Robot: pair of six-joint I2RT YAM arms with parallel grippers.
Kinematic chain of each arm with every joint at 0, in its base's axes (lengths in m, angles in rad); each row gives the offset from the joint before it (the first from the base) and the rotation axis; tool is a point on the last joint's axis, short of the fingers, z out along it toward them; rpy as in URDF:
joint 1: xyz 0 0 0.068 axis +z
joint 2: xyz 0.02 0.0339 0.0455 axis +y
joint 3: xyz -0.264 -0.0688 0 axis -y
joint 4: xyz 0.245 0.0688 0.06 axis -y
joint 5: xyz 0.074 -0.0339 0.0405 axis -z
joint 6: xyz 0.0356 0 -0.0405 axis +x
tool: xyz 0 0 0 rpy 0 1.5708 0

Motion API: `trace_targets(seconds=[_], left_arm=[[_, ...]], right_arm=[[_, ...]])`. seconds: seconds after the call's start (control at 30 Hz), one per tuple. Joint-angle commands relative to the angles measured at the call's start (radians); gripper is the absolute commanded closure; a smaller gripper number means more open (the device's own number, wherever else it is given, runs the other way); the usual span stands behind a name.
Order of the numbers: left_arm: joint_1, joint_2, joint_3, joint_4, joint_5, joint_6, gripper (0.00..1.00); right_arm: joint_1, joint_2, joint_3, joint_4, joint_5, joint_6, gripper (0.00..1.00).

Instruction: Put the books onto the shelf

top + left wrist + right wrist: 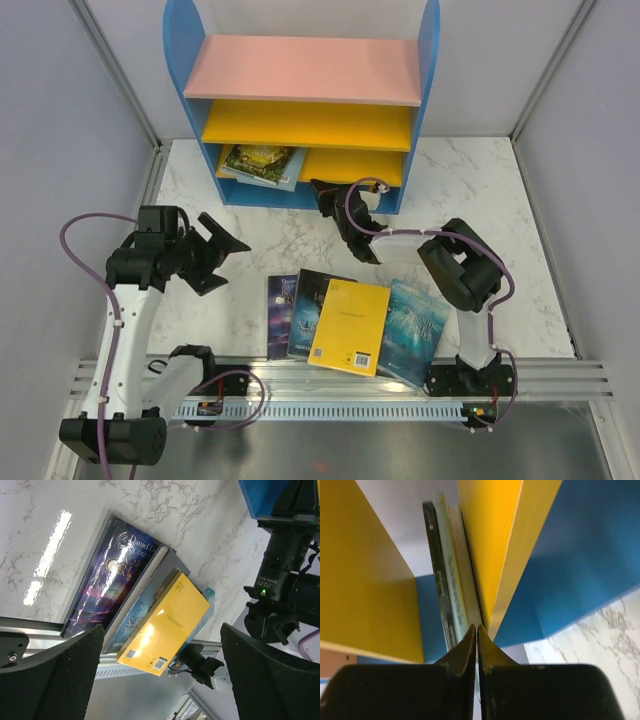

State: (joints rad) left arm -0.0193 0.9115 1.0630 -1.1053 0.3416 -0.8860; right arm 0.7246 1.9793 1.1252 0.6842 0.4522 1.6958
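Observation:
The shelf [308, 68] stands at the back, with blue sides, a pink top and yellow boards. A stack of books [262, 162] lies on its lower yellow board, left part. My right gripper [325, 195] is shut and empty at the shelf's lower front. In the right wrist view its tips [477, 628] sit just before those books [448, 565], seen edge-on. Near the front edge of the table lie a dark purple book [283, 315], a dark blue book [316, 305], a yellow book [350, 327] on top and a teal book [414, 330]. My left gripper [215, 255] hangs open and empty, left of them.
In the left wrist view the purple book [107, 575] and yellow book [167, 620] lie beyond my wide-apart fingers [55, 675]. A metal rail [340, 380] runs along the table's front edge. Grey walls close in left and right.

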Motion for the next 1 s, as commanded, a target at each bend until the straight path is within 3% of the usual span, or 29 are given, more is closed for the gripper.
trace_targets(seconds=[0.0,0.6,0.97], left_arm=[[-0.001,-0.022,0.057,-0.053,0.028,0.039,0.01],[0.001,-0.014,0.161,-0.205,0.056,0.119,0.0],[0.001,-0.013,0.129,-0.203,0.043,0.142,0.0]], right_arm=[[-0.02,0.052,0.064,0.075,0.037,0.016,0.97],[-0.054,0.449,0.55,-0.074,0.083,0.145,0.97],[-0.01,0.696,1.031,-0.296,0.02,0.11,0.97]])
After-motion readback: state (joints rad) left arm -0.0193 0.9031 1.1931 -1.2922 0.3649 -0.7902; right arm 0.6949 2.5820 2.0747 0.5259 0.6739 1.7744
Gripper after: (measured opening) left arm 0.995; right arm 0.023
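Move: The book stack on the lower yellow board lies about 11 cm to the left of my right hand and 6 cm ahead, about level with it. My closed fingertips are at that board's front edge: its middle is some 9 cm ahead and 3 cm below, the upper yellow board's 9 cm ahead and 6 cm above. The rack's right side panel stands about 19 cm to the right and 7 cm ahead. From my left hand the stack is roughly 28 cm ahead, 5 cm right and 5 cm lower. I drive my closed right hand some 15 cm forward into the gap between the two yellow boards, along the right end of the book stack, bearing on the rack as I go. I veer about 5 cm left late on and rise a little, while the wrist swings some 15 degrees clockwise and tips up and rolls slightly. My left hand, open and empty, draws back 3 cm and lifts slightly. ##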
